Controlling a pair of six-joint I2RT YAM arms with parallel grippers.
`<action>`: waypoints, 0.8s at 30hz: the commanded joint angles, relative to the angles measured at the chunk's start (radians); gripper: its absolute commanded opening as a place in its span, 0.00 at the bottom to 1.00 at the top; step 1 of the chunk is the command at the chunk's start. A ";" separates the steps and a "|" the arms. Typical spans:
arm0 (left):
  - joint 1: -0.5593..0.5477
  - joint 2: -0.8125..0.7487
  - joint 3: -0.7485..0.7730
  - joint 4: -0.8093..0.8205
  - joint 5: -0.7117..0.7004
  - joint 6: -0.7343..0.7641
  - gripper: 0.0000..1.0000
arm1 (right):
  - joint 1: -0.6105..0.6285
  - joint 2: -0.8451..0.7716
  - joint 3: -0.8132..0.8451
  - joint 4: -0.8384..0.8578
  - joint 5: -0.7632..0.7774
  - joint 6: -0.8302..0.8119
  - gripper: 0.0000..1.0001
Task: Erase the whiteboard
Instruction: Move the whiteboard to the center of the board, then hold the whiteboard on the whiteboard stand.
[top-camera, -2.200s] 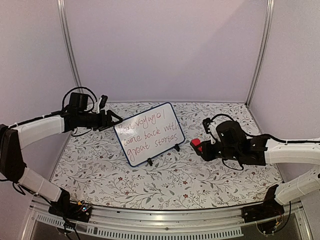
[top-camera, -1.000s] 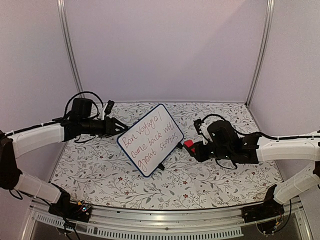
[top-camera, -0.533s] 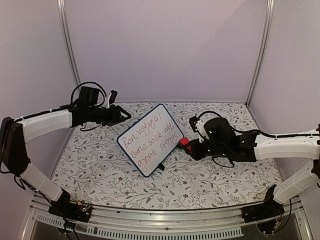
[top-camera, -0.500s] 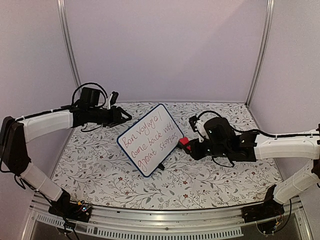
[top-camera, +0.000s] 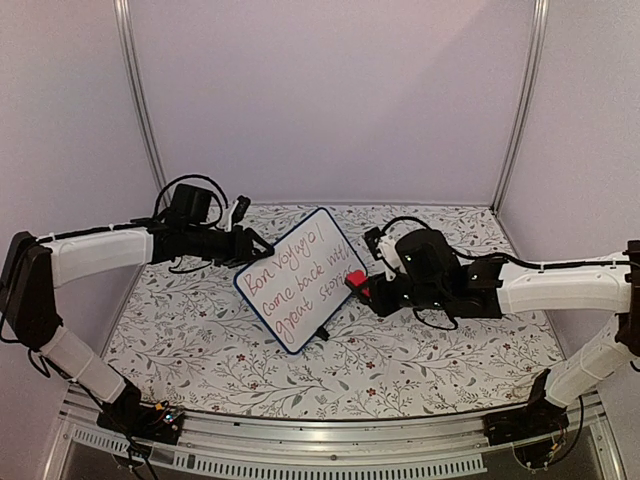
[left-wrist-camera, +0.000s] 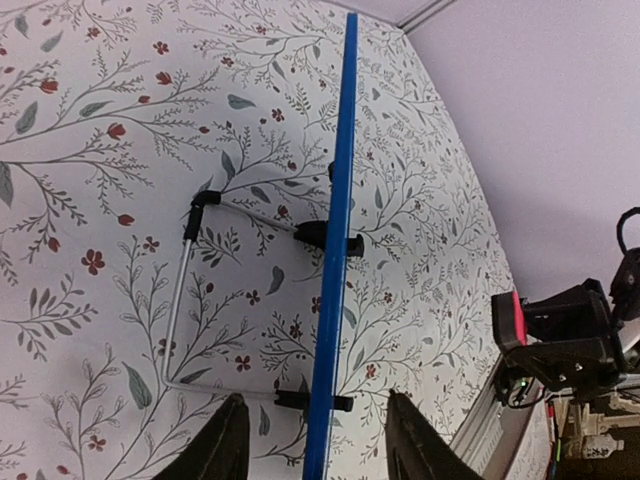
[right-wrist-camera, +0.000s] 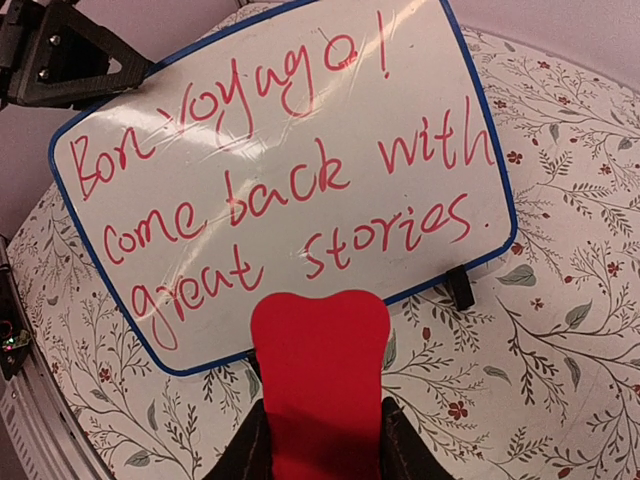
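The whiteboard (top-camera: 300, 279) stands tilted on the floral table, with red handwriting across it. In the right wrist view the whiteboard (right-wrist-camera: 280, 150) fills the upper part. My right gripper (top-camera: 366, 288) is shut on the red eraser (top-camera: 356, 282), held close to the board's right edge; the red eraser (right-wrist-camera: 320, 360) overlaps the board's lower rim between my fingers (right-wrist-camera: 250, 450). My left gripper (top-camera: 262, 243) is open at the board's upper left edge. In the left wrist view the blue rim (left-wrist-camera: 336, 230) runs edge-on between my open fingers (left-wrist-camera: 222, 450), with gaps either side.
A wire stand (left-wrist-camera: 178, 300) and black clip feet (left-wrist-camera: 330, 238) show behind the board. The enclosure's lilac walls and metal posts (top-camera: 138, 100) surround the table (top-camera: 400, 350). A metal rail (top-camera: 330, 435) runs along the near edge.
The board was turned earlier and now stands still. My left gripper has moved right to the board's upper left edge. My right gripper has moved left with the eraser, up to the board.
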 joint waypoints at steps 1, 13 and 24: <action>-0.022 0.001 -0.011 0.011 0.004 0.023 0.45 | 0.019 0.031 0.053 -0.002 0.003 -0.019 0.30; -0.029 -0.002 -0.013 0.023 0.015 0.029 0.24 | 0.062 0.107 0.167 -0.004 0.028 -0.057 0.30; -0.039 -0.006 -0.017 0.033 0.023 0.027 0.00 | 0.153 0.232 0.298 0.056 0.032 -0.127 0.28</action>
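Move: My left hand already straddles the whiteboard's top edge near its left end; the board's middle lies about 7 cm to its right, 2 cm back and 8 cm below. From my right hand, which already holds the red eraser at its fingertips, that middle is some 13 cm to the left, 6 cm farther ahead and 7 cm lower. The eraser is roughly 20 cm right of my left hand, 7 cm nearer me and about level. I close my left fingers from half open until they pinch the blue top edge of the whiteboard, the hand creeping only about 1 cm back and right. Meanwhile my right hand keeps its hold on the eraser and sweeps it about 8 cm left across the front of the writing, rising some 2.5 cm and easing slightly back late on, while the wrist swings a little counter-clockwise and tips up. ##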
